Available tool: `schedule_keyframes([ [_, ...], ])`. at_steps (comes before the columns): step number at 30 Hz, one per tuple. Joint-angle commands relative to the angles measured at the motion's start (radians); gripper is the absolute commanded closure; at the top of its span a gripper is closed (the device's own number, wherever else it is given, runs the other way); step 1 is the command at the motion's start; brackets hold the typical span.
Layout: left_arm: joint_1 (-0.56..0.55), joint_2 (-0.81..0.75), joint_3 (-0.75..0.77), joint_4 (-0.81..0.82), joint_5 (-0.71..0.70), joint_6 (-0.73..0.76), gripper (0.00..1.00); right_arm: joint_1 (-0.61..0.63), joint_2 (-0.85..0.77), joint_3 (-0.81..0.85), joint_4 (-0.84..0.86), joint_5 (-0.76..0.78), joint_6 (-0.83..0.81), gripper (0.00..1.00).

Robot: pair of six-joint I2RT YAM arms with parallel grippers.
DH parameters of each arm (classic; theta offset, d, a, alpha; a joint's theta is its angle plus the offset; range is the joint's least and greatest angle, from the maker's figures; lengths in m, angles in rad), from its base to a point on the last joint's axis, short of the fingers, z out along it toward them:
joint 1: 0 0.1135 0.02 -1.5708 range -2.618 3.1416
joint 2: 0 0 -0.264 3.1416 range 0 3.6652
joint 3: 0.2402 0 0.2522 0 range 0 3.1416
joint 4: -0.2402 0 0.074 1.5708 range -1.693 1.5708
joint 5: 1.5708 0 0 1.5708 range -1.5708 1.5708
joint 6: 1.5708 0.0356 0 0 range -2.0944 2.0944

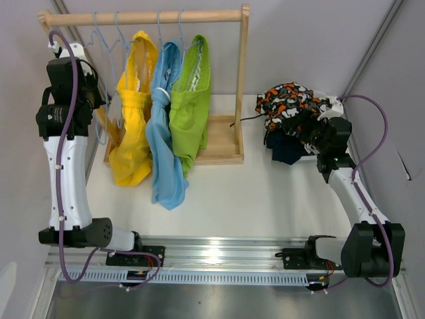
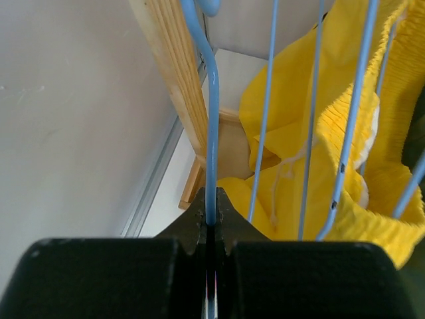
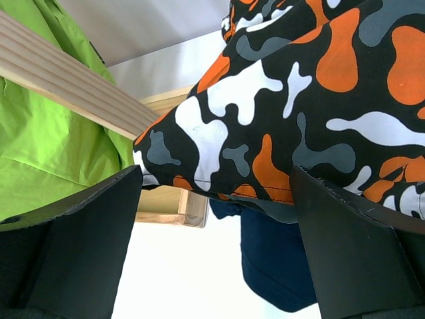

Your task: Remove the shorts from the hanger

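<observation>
Three pairs of shorts hang on light blue hangers from the wooden rail [image 1: 143,16]: yellow [image 1: 133,126], light blue [image 1: 165,143] and lime green [image 1: 190,109]. My left gripper [image 1: 99,101] is at the rail's left end. In the left wrist view it [image 2: 212,199] is shut on the thin wire of a bare blue hanger [image 2: 212,126], with the yellow shorts [image 2: 319,166] just to its right. Black shorts with an orange and white pattern [image 1: 289,103] lie heaped on navy shorts [image 1: 284,153] at the right. My right gripper [image 3: 216,206] stands open at their edge, holding nothing.
The rack's wooden base tray [image 1: 219,143] and right post [image 1: 242,80] stand between the hanging shorts and the heap. Other bare blue hangers [image 1: 119,40] hang near the left post. Grey walls close in on both sides.
</observation>
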Motion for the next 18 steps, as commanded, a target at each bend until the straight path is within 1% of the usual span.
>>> schedule_keyframes([
  [1,0.047,0.021,0.026,0.082,0.108,0.005,1.0,0.011,0.002,0.0,0.063,-0.022,0.009,0.0],
  [3,0.07,0.042,0.044,0.08,0.134,0.002,1.0,0.022,-0.004,0.0,0.063,-0.009,0.004,0.0],
  [6,0.083,0.098,0.11,0.056,0.164,-0.01,1.0,0.057,-0.016,0.001,0.058,0.021,0.005,0.0],
  [7,0.083,0.117,0.183,0.044,0.175,-0.013,1.0,0.079,-0.019,0.001,0.057,0.029,0.007,0.0],
  [10,0.083,0.177,0.271,0.016,0.197,-0.018,1.0,0.132,-0.029,0.006,0.049,0.057,0.009,0.01],
  [14,0.083,0.201,0.296,0.008,0.204,-0.032,1.0,0.205,-0.036,0.038,-0.006,0.135,-0.027,0.01],
  [18,0.083,0.239,0.307,-0.007,0.186,-0.033,1.0,0.235,-0.044,0.057,-0.045,0.155,-0.039,0.0],
])
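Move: The shut left fingers already hold an empty blue hanger just below its hook; the rod's left end lies about 10 cm ahead, 4 cm left and 7 cm above. Two empty hangers hang about 10 cm ahead and 10 cm right, and the yellow garment is some 17 cm right, 8 cm ahead and lower. From the open right hand, the green garment is about 34 cm left, 3 cm ahead and somewhat higher; the printed shorts lie about 8 cm ahead and 8 cm below. The left hand keeps its pinch on the empty hanger and carries it about 5 cm forward towards the left end of the rod, dipping slightly at first and then lifting some 3 cm as it slows to a stop. Meanwhile the right hand, fingers still wide open, sweeps about 7 cm to its left and a little back towards the green garment, turning slightly counter-clockwise and leaving the printed shorts behind on the basket. ##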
